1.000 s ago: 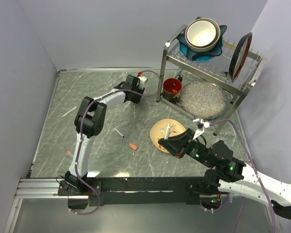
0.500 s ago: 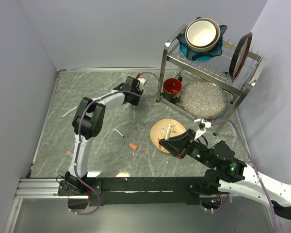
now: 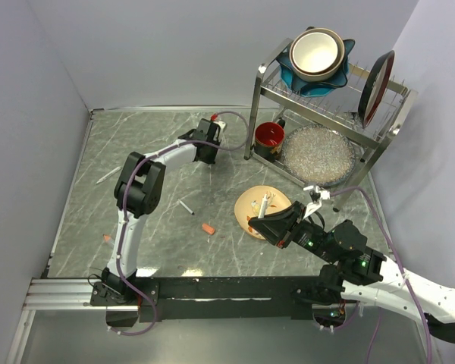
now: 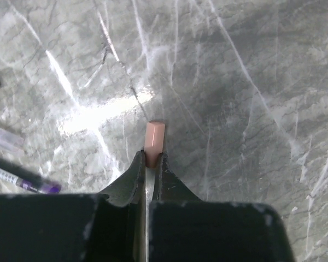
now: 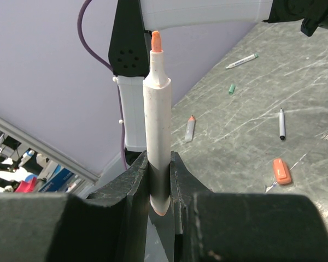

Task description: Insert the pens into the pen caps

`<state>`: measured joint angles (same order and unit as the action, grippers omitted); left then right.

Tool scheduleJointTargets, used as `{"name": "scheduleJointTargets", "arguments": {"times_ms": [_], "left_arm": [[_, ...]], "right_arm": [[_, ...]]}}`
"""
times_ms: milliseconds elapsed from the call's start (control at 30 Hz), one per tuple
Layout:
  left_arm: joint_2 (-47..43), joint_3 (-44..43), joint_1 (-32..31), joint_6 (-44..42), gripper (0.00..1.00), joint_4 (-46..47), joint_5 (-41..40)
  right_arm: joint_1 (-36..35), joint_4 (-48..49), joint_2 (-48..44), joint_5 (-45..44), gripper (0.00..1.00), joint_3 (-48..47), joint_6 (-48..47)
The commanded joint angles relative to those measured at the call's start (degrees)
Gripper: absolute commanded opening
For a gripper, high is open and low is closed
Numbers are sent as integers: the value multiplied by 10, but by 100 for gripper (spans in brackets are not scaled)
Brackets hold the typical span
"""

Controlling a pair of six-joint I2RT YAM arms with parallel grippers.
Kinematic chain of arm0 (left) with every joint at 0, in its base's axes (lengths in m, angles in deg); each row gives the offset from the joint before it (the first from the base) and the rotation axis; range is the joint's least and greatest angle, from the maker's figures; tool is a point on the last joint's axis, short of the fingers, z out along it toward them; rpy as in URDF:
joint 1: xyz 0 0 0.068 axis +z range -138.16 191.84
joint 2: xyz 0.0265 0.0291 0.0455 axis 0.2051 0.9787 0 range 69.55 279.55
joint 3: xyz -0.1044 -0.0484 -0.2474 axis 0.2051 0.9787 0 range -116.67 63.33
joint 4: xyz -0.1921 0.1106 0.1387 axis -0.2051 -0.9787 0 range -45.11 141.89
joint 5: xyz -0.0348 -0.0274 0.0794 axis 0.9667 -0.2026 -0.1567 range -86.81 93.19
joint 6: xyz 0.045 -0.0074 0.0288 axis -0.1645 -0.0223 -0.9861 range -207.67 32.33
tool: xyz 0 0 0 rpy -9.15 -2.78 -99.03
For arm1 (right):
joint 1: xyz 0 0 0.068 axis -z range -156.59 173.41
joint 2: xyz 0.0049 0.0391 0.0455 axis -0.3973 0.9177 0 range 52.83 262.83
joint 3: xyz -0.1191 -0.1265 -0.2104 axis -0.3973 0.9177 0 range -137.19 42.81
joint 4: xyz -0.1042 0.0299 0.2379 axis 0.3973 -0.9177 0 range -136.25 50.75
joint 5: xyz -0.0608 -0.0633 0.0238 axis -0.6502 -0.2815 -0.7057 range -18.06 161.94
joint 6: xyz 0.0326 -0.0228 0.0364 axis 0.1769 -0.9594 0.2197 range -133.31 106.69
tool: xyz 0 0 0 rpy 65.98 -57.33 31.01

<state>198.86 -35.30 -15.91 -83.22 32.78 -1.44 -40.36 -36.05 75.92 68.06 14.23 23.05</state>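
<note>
My left gripper (image 4: 151, 160) is shut on the near end of a stubby orange-pink pen cap (image 4: 154, 139), low over the marble top at the back, left of the red cup; in the top view this gripper (image 3: 210, 129) shows there. The right gripper (image 5: 159, 164) is shut on a white pen (image 5: 157, 120) whose orange tip points away from the jaws. It hovers by the tan plate (image 3: 245, 205). Loose pens (image 3: 186, 206) (image 3: 107, 175) and an orange cap (image 3: 208, 228) lie on the table.
A red cup (image 3: 269, 136) stands beside the metal dish rack (image 3: 330, 102), which holds bowls and plates at the back right. In the right wrist view a green cap (image 5: 232, 88) lies on the table. A purple-tipped pen (image 4: 22, 181) lies left of my left gripper.
The left gripper has closed on the orange-pink cap after shifting slightly away from the back wall. The right arm and its pen have stayed still.
</note>
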Motion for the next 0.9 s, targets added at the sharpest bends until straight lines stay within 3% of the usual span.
{"name": "scheduleJointTargets", "arguments": {"times_ms": [0, 233, 367, 567, 700, 867], "left_arm": [[-22, 20, 2, 63, 1, -73, -34], [-248, 233, 1, 229, 1, 13, 71], [-367, 352, 1, 309, 1, 148, 210], [-534, 507, -6, 462, 1, 342, 323], [-623, 578, -20, 523, 1, 438, 312], [-748, 659, -57, 527, 1, 509, 264]], "right_arm": [[-2, 11, -2, -4, 0, -21, 1], [-2, -6, 42, -25, 0, -17, -11], [-2, 12, 76, -12, 0, -1, -7], [-2, 77, 150, 28, 0, 15, -6], [-1, 146, 204, 16, 0, 24, 14], [-1, 210, 286, 67, 0, -4, 23]]}}
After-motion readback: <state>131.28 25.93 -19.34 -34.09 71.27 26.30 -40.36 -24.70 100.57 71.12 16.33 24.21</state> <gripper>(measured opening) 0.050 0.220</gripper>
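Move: The left hand, fingers already shut on the pink cap close above the table, has its goal, the white pen in the right hand, some 38 cm back, 10 cm to its right and 30 cm up. The plate lies about 17 cm back and 16 cm right of the left hand, the orange piece 22 cm straight back, the white marker 15 cm back and 8 cm left. From the right hand the pink cap is about 39 cm ahead, 10 cm left and 28 cm below. Back and up goes the left hand, first skimming low over the table and then climbing steeply, about 24 cm each way, keeping its pinch on the pink cap and rolling some 65 degrees until its fingers point forward and right, almost level. After a short wait the right hand sinks about 9 cm and moves some 6 cm left towards it, tilting slightly, the white pen still gripped. ##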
